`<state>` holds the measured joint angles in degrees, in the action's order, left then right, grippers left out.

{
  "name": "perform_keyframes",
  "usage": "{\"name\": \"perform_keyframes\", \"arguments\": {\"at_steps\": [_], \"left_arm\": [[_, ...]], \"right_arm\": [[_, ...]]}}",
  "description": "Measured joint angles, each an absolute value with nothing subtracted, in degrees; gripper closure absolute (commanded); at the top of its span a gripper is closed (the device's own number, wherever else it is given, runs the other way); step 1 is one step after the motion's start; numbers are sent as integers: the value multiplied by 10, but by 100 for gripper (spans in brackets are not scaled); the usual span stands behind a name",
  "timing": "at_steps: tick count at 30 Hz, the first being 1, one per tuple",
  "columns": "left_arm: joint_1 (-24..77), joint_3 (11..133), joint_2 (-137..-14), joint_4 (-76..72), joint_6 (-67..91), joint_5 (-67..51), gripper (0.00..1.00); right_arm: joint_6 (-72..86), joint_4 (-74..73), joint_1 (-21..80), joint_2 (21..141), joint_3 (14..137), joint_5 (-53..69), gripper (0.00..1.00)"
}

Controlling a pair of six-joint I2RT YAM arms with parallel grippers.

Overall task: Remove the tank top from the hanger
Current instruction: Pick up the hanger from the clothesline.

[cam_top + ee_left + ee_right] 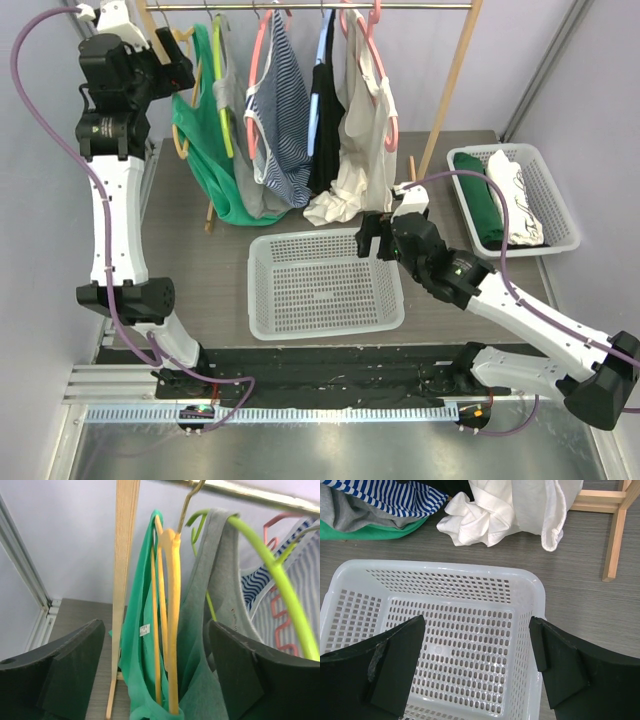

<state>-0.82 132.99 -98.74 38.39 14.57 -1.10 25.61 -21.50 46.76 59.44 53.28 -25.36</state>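
Observation:
A green tank top (205, 160) hangs on a yellow hanger (181, 143) at the left end of the rail. My left gripper (183, 72) is raised to it and stands open. In the left wrist view the green tank top (134, 645) and the yellow hanger (174, 605) sit between the two wide-apart fingers of the left gripper (155, 672), and neither finger touches them. My right gripper (368, 240) hovers open over the empty white basket (257, 290). The right wrist view shows nothing between the fingers of the right gripper (477, 665), only the basket (445, 570) below.
A grey tank top (220, 580) on a lime hanger (272, 567) hangs just right of the green one, then striped, black and white garments (350, 150). The rack's wooden post (125, 555) stands left of the green top. A second basket (562, 205) with folded clothes sits far right.

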Motion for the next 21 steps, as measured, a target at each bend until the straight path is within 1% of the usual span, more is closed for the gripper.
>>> {"name": "perform_keyframes", "arguments": {"at_steps": [3, 6, 7, 9, 10, 12, 13, 15, 17, 18, 20, 21], "left_arm": [[-8, 1304, -987, 381, 145, -11, 19], [-8, 1286, -987, 379, 144, -11, 32], [-8, 1283, -987, 378, 144, -11, 47], [-8, 1276, -987, 373, 145, -11, 59], [-8, 1274, -987, 371, 144, -11, 67], [-8, 1273, -987, 369, 143, -11, 72], [-8, 1274, -987, 368, 141, -11, 77], [-8, 1276, -987, 366, 139, -11, 82], [-7, 1279, -987, 367, 134, -12, 89], [-6, 1281, -987, 368, 130, -12, 94], [-5, 1283, -987, 368, 130, -12, 97], [-5, 1283, -987, 369, 129, -12, 99]], "right_arm": [[256, -218, 468, 591, 533, -254, 8], [256, -223, 468, 586, 533, -254, 10], [256, -224, 468, 585, 533, -254, 12], [256, -225, 468, 582, 533, -253, 14], [256, -225, 468, 581, 533, -253, 16], [256, -226, 468, 577, 533, -253, 18], [257, -226, 468, 576, 533, -253, 20], [257, -227, 468, 575, 533, -251, 23], [257, -228, 468, 574, 533, -248, 27], [258, -229, 468, 574, 533, -247, 31], [258, -230, 468, 574, 533, -244, 35], [259, -230, 468, 574, 533, -243, 44]]}}
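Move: The near arm of the yellow hanger, just below its neck, stands between the left hand's open fingers, about 2 cm ahead, 3 cm below and level sideways. The wooden post is some 8 cm ahead and 5 cm left; the lime hanger is about 5 cm ahead and 8 cm right. The green tank top hangs about 5 cm ahead, 3 cm right and 20 cm below. From the right hand, that yellow hanger arm is roughly 22 cm ahead, 40 cm left and 24 cm up. The yellow hanger's near arm is taken just under the neck: the left hand, fingers pointing forward, sinks about 3 cm and eases some 1 cm forward around it. As that drop ends, the wide-open fingers shut almost fully and pinch the thin bar from both sides, the wrist staying nearly level. ##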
